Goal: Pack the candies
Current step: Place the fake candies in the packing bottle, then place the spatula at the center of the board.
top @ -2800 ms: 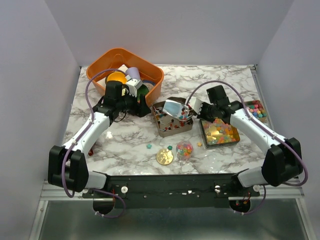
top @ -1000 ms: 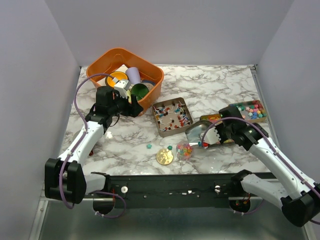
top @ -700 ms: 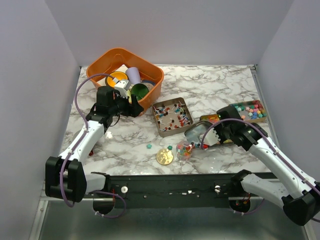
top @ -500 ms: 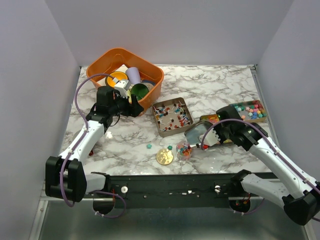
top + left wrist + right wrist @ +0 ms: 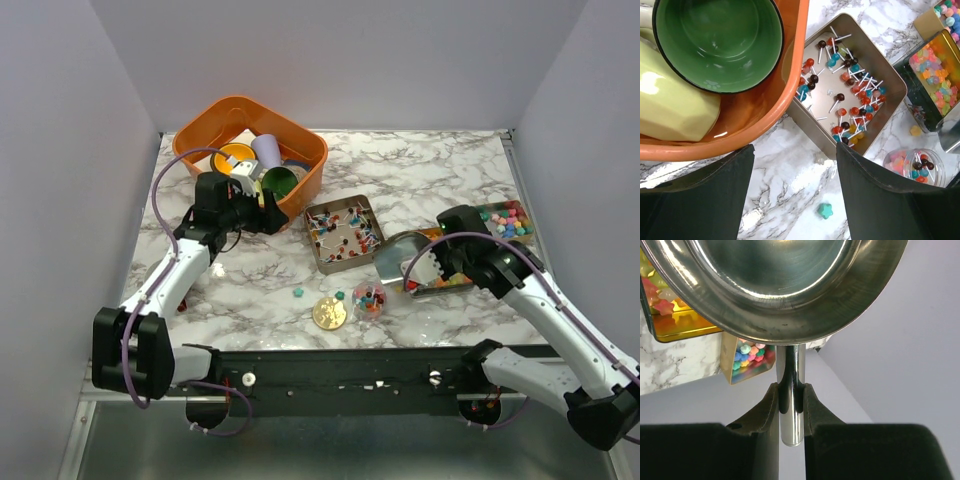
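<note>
My right gripper (image 5: 424,270) is shut on the handle (image 5: 790,390) of a steel scoop (image 5: 398,262), which hangs tilted between the lollipop tin (image 5: 345,232) and a tin of glossy candies (image 5: 455,282). A small round clear tub (image 5: 368,298) holding mixed candies sits just left of the scoop. Pastel candies fill a gold tin (image 5: 505,220) at the far right. A teal star candy (image 5: 825,210) lies loose on the marble, between and below the fingers of my left gripper (image 5: 795,200). That gripper hovers open and empty by the orange basket (image 5: 312,178).
The orange basket (image 5: 785,95) holds a green cup (image 5: 717,42) and a pale yellow cup (image 5: 670,105). A flat gold disc (image 5: 329,313) lies near the front edge, beside the round tub (image 5: 914,167). A loose yellow candy (image 5: 915,130) rests by the glossy tin (image 5: 935,85).
The right gripper brought the scoop from the lollipop tin to the small round tub, then drew it back right and up toward the glossy candy tin. The left arm has hardly moved.
</note>
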Available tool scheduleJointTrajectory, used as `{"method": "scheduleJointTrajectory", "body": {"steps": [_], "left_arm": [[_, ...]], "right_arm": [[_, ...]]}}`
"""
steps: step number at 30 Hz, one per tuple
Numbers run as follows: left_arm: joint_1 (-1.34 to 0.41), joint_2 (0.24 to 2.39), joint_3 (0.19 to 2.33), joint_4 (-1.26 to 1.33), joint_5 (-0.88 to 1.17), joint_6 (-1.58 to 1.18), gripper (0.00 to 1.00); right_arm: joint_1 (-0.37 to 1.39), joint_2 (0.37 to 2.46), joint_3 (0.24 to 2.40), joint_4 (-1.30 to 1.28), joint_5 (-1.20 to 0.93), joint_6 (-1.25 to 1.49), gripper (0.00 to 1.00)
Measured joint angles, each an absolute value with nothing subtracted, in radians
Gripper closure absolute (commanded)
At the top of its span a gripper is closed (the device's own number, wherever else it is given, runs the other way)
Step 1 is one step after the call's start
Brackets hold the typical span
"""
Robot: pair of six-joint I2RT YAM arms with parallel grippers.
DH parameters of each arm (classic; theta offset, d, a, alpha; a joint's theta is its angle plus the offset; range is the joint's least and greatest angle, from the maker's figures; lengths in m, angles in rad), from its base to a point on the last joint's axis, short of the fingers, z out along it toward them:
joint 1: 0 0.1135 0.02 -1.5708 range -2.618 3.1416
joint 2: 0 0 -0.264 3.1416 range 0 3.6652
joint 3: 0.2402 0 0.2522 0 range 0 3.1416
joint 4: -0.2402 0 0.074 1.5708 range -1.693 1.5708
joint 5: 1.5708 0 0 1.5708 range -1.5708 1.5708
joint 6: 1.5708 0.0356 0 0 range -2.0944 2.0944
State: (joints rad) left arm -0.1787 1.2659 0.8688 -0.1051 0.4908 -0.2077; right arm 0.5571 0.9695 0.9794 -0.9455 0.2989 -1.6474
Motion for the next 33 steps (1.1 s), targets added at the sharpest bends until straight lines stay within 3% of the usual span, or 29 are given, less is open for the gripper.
{"method": "scheduleJointTrajectory", "body": {"steps": [9,16,21,28,33], "left_arm": [[-0.179,1.320,0.899,-0.140,0.514,-0.225,0.22],[-0.178,1.328,0.915,-0.165,0.530,-0.214,0.22],[-0.178,1.349,0.918,-0.167,0.544,-0.211,0.23],[-0.177,1.409,0.918,-0.157,0.545,-0.230,0.23],[-0.171,1.427,0.918,-0.135,0.545,-0.250,0.23]], "right_arm": [[0.485,1.076,1.092,-0.974,0.281,-1.408,0.99],[0.131,1.316,1.288,-0.982,0.161,-0.944,0.99],[-0.062,1.281,1.248,-1.004,0.132,-0.785,0.99],[-0.316,1.068,1.060,-1.112,0.117,-0.726,0.99],[-0.504,1.092,0.973,-1.148,0.102,-0.741,0.99]]}}
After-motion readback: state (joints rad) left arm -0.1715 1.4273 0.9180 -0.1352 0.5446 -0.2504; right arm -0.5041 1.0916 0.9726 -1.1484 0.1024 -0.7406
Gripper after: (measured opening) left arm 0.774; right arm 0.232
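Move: The right hand holds the empty scoop by its handle, bowl to the left; the bare table it swings towards lies about 17 cm right, 5 cm back and 18 cm below. The yellow candy tray is some 4 cm ahead, straight below; the bottle 16 cm left, 5 cm back; the pompom candy box 13 cm ahead, 12 cm right. From the left hand, the bottle is roughly 20 cm right, 12 cm back, with the lollipop tray 14 cm right, 3 cm ahead. With the scoop's handle still pinched, the right hand takes the emptied bowl away from the bottle in an arc, first some 5 cm forward and to the right, then right and back over the bare table right of the yellow candy tray, ending about 19 cm to the right, 12 cm back and 8 cm lower, while its wrist turns about 100 degrees clockwise and tilts its left side up. The left hand, fingers kept open and empty, meanwhile sinks about 4 cm beside the orange basket and tips down some 10 degrees. ##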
